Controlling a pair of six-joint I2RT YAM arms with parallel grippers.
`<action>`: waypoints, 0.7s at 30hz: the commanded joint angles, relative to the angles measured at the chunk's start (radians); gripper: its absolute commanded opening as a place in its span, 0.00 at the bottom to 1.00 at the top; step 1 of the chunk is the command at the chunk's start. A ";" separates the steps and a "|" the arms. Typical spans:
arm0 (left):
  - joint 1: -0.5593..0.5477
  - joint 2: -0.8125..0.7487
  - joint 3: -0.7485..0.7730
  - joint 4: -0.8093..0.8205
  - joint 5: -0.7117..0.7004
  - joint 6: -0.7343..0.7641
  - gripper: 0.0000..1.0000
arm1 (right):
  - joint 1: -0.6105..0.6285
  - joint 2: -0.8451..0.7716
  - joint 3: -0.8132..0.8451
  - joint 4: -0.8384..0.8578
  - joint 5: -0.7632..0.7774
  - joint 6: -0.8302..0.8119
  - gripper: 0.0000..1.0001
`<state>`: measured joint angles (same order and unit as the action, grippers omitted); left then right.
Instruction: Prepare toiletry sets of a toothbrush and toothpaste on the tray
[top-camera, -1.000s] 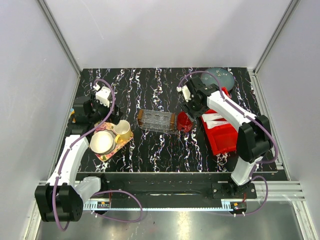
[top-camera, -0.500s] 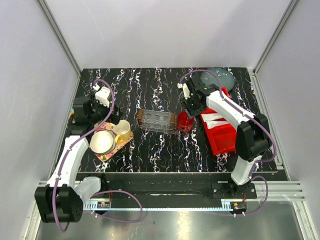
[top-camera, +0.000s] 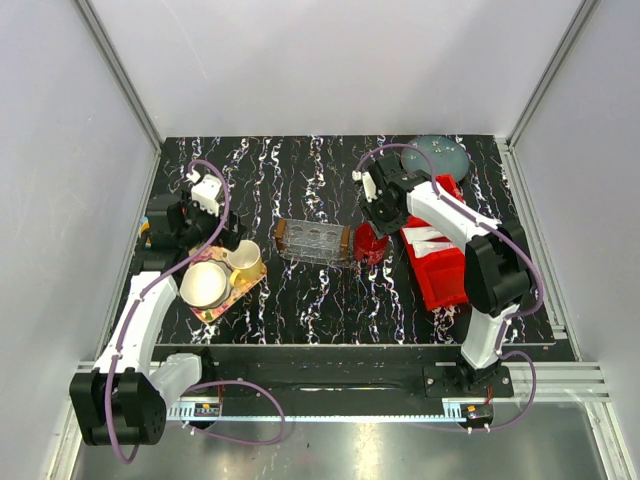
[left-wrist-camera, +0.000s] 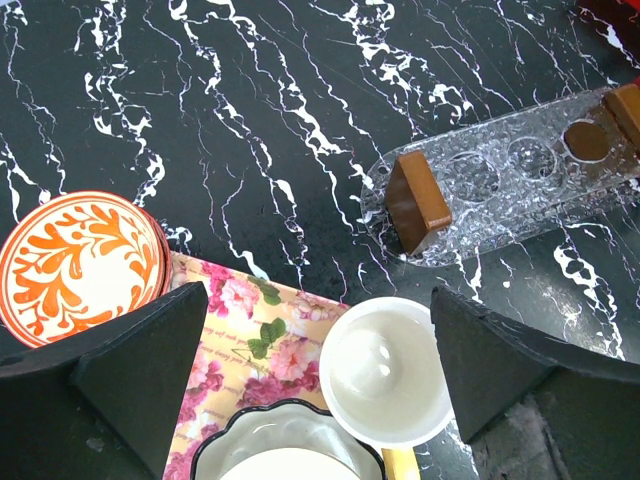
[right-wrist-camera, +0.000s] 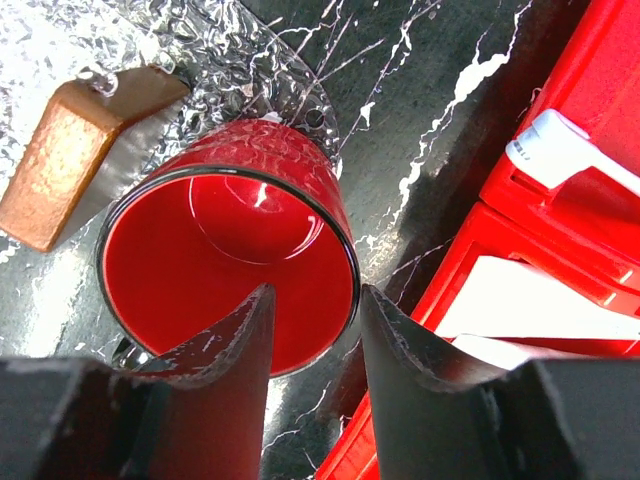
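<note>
The clear tray (top-camera: 313, 242) with brown end handles lies mid-table, also seen in the left wrist view (left-wrist-camera: 500, 185) and the right wrist view (right-wrist-camera: 150, 60). White toothpaste tubes (top-camera: 428, 240) (right-wrist-camera: 560, 150) lie in the red bin (top-camera: 445, 275). I cannot make out the toothbrush. My right gripper (top-camera: 378, 222) (right-wrist-camera: 315, 292) hangs over a red cup (top-camera: 370, 243) (right-wrist-camera: 230, 250) beside the tray's right end. One finger is inside the cup, the other outside its rim, with a gap still showing. My left gripper (top-camera: 222, 238) (left-wrist-camera: 318, 290) is wide open with nothing in it.
A flowery tray (top-camera: 222, 300) (left-wrist-camera: 250, 330) at the left holds a white cup with a yellow handle (top-camera: 243, 258) (left-wrist-camera: 388, 372) and a scalloped bowl (top-camera: 203, 285). An orange patterned plate (left-wrist-camera: 80, 255) lies beside it. A grey plate (top-camera: 440, 153) sits back right.
The right gripper's jaws have narrowed around the red cup's rim and the wrist has shifted slightly back and left. The left arm has not moved.
</note>
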<state>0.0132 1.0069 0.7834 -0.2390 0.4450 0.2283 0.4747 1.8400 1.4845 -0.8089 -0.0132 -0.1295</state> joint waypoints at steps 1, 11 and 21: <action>-0.002 -0.019 -0.007 0.043 -0.002 0.003 0.99 | -0.005 0.022 -0.004 0.040 -0.004 0.001 0.44; -0.002 -0.014 -0.007 0.044 0.001 0.005 0.99 | -0.007 0.033 -0.009 0.062 0.007 -0.025 0.27; -0.002 -0.014 -0.006 0.043 0.000 0.009 0.99 | -0.008 0.024 0.016 0.054 0.009 -0.104 0.15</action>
<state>0.0132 1.0069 0.7750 -0.2390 0.4446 0.2291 0.4683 1.8771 1.4746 -0.7662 -0.0109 -0.1757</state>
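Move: The right hand, half open, hangs over the right side of the red cup's rim, with the cup's middle about 3 cm to its left, 1 cm back and 5 cm below. Some 8 cm to its left and 1 cm ahead is the tray's near wooden block; the toothbrush in the red box lies roughly 8 cm ahead and 4 cm right, 7 cm down. From the left hand the cup is about 30 cm right, 2 cm ahead and 15 cm down. The right hand first sinks about 1.5 cm onto the right-hand side of the red cup's rim, one finger going down inside the cup's mouth and the other just outside its wall, with the fingers still pointing steeply down. It then keeps that height, easing forward about 1 cm in all, while the fingers go on closing from nearly half open to almost shut, so that they pinch the rim between their tips. ##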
